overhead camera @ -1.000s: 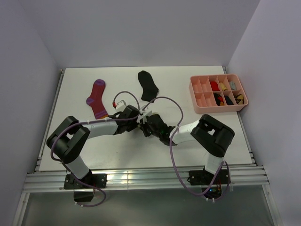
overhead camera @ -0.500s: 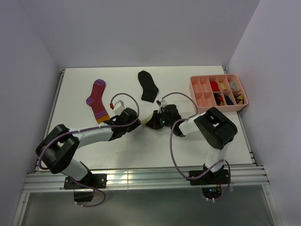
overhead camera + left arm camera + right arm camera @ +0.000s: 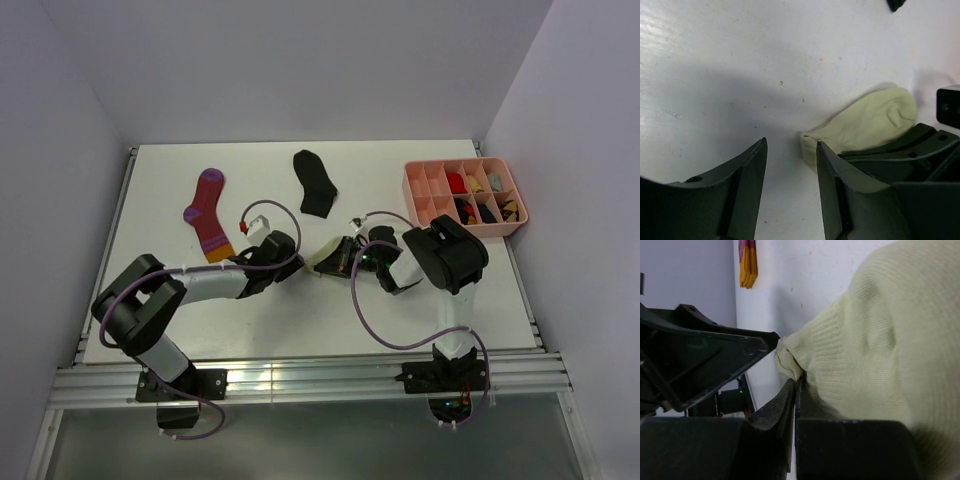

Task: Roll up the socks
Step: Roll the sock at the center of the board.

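A small cream sock (image 3: 326, 257) lies bunched at the table's middle, between my two grippers. My right gripper (image 3: 795, 383) is shut, pinching the cream sock (image 3: 880, 340) at its ribbed end; in the top view it (image 3: 344, 259) lies low, just right of the sock. My left gripper (image 3: 790, 145) stands open just left of the cream sock (image 3: 865, 120), its right finger (image 3: 832, 170) against the sock's end and bare table between the fingers. The black sock (image 3: 316, 183) and the magenta striped sock (image 3: 208, 210) lie flat farther back.
A pink compartment tray (image 3: 412, 192) with several small rolled items stands at the back right. The magenta sock's orange cuff (image 3: 747, 265) shows far off in the right wrist view. Purple cables loop over both arms near the cream sock.
My left gripper has opened and let go of the cream sock. The right gripper has drawn the sock a little to the right, still shut on it.
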You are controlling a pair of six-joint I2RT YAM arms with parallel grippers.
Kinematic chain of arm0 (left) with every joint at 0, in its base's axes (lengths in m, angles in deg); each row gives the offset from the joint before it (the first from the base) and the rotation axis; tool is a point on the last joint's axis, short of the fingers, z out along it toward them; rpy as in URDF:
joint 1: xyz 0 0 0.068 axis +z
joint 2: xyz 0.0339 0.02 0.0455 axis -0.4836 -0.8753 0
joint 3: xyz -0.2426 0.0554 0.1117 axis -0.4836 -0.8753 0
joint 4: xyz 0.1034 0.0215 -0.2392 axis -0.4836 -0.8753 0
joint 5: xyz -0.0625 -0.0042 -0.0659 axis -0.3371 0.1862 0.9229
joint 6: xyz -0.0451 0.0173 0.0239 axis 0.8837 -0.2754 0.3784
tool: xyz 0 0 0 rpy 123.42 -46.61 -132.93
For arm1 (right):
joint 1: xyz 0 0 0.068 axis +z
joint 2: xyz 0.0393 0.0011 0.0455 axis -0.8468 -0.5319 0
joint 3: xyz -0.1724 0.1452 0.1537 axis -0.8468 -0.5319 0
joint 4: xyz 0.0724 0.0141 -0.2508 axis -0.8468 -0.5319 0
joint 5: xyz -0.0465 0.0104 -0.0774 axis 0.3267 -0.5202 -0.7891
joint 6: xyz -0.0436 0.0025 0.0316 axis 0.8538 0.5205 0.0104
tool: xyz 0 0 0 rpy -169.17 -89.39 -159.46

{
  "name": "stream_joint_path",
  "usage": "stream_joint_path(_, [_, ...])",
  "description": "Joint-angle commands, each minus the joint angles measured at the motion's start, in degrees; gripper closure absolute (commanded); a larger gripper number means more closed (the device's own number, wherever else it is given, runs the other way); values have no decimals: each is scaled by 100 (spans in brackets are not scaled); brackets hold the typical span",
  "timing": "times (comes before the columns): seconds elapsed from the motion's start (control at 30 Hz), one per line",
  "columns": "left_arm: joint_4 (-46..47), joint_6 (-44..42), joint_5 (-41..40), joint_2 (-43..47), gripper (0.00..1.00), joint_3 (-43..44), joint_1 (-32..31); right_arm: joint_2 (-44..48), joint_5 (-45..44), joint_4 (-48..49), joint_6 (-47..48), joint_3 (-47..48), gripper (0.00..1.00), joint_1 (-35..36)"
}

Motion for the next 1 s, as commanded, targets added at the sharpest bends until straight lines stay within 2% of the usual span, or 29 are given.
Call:
stream_joint_path(0.0, [259,11,162,-157,51,162,-14,-130,65,156,-318,-107,100,-117])
stream_joint_path(0.37, [698,275,522,-491,51,30,-22,-192,-102,-310,-169,-36,100,-161])
stream_joint_path(0.47, [742,293,593,-649,55,57,-14,-218,-146,-337,-160,-45,100,-170])
stream_joint_path(0.63, [777,337,628,-807,72,65,-22,-148,-190,-477,-20,-19,100,-170])
stream_joint_path(0.73, [760,319,637,-834,90,83,-22,10,-322,-871,279,8,98,-170])
stream_joint_path(0.77, [734,276,654,-825,99,109,-22,71,-365,-960,358,8,97,-170])
stream_joint_path(0.9, [576,161,593,-721,100,162,-22,379,-497,-1338,814,-1,87,-144])
stream_joint_path(0.93, [540,144,567,-685,100,162,-14,571,-576,-1443,920,8,77,-126])
stream_joint_path(0.97, [470,91,523,-659,100,197,-14,669,-620,-1705,1034,42,71,-100])
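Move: The sock's rolled end lies about 3 cm to my left hand's right, level with it and some 2 cm lower; my right fingers already pinch it, its middle roughly 1 cm ahead and 1 cm left of that hand. From my left hand, the cream sock's loose body is about 6 cm right and 3 cm ahead, the black sock some 18 cm ahead and 3 cm right, and the red sock 21 cm left and 11 cm ahead. My right hand holds the rolled end nearly in place while my left hand, half open, dips towards the board and slides about 3 cm right, ending some 2 cm lower, and shuts its fingers on the end of the roll just beside my right fingertips. Only then do my right fingers begin to open, about a quarter of their range, to hand it over. ##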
